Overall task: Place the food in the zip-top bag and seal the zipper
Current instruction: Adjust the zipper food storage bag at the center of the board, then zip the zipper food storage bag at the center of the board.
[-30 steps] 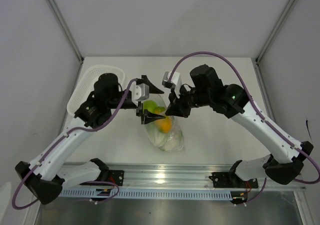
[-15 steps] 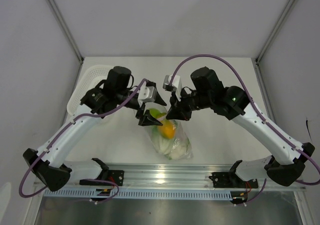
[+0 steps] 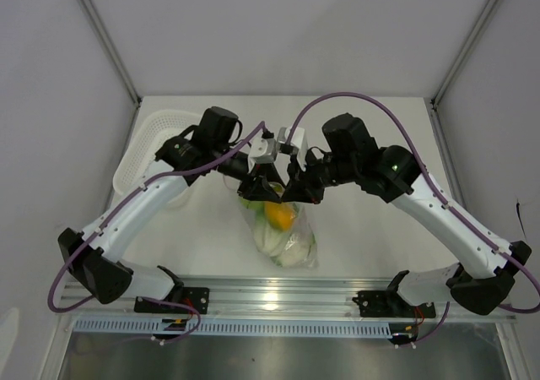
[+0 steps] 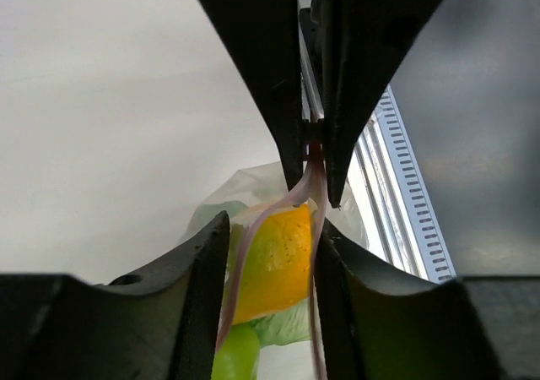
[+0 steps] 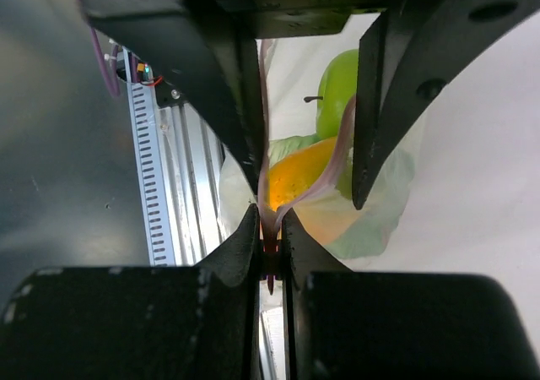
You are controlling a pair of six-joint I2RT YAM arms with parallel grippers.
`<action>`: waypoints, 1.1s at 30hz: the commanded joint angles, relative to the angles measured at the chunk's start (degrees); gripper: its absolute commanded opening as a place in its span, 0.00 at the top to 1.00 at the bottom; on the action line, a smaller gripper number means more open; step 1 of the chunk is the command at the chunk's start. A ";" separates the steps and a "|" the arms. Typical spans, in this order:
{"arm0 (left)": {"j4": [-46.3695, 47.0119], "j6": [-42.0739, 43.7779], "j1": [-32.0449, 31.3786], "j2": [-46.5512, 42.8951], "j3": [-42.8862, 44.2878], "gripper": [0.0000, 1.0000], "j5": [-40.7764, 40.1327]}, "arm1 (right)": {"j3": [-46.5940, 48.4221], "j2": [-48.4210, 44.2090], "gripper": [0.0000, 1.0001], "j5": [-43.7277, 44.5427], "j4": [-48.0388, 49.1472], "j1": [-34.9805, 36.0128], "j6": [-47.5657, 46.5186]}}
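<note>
The zip-top bag hangs over the middle of the table with the food inside: an orange fruit, a green apple and a leafy cabbage. Its pink zipper gapes in a loop over the fruit. My right gripper is shut on one end of the zipper and holds the mouth up. My left gripper straddles the mouth. One strip runs along each of its fingers, and the jaws are half narrowed and still apart.
A white mesh basket stands at the left edge, behind the left arm. A metal rail runs along the near edge under both arm bases. Grey walls enclose the table on the left, back and right.
My left gripper dropped a little and turned at the bag's mouth and its jaws narrowed around the zipper. The right gripper kept its pinch, and the bag shifted a little.
</note>
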 commanded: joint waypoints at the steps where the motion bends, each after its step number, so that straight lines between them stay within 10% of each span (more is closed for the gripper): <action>1: -3.08 1.27 0.15 1.52 2.29 0.56 -1.09 | 1.53 -2.42 1.00 -0.84 3.74 -0.08 -0.46; 11: 2.62 -5.49 0.15 -4.72 -5.26 0.65 -1.63 | -0.14 -3.21 1.00 -0.22 5.41 -1.93 -0.28; 15: 4.38 -7.78 0.15 -5.95 -7.64 0.99 -2.67 | -0.67 -3.13 1.00 -0.48 6.11 -2.54 -0.11; 21: 8.15 -14.54 0.15 -7.18 -9.75 0.99 -10.13 | -2.51 -3.74 0.99 2.51 9.44 -3.25 2.26; 25: 13.16 -21.13 0.24 -9.46 -12.73 0.99 -14.27 | -6.54 -5.14 0.37 2.33 13.74 -4.48 6.56; 28: 17.64 -28.85 0.33 -11.66 -15.20 0.99 -19.53 | -10.84 -7.51 0.12 3.30 17.26 -5.18 10.34; 33: 23.60 -32.92 0.33 -14.73 -19.66 0.99 -18.59 | -19.56 -12.52 0.01 2.25 24.73 -6.23 14.56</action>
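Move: The bag's mouth already runs between the half-open left fingers, right at the left hand point. The corner by the zipper slider, still pinched in the shut right fingers, is some 4 cm to the left hand's right, level with it. The orange sits about 11 cm beneath the left hand, and the apple some 5 cm left and 3 cm ahead of that hand, 12 cm below. From the right hand, the mouth section lies about 4 cm left, level. The bag's mouth is taken over by the left hand: its fingers close fully on the two rims with a small dip, while the right hand keeps its pinch on the corner and edges forward. Then the right fingers open wide and let go, that hand ending about 3 cm forward and 2 cm right; the left, still pinching, sinks to about 4 cm lower, drawing slightly left and forward and turning some 25 degrees counter-clockwise. ##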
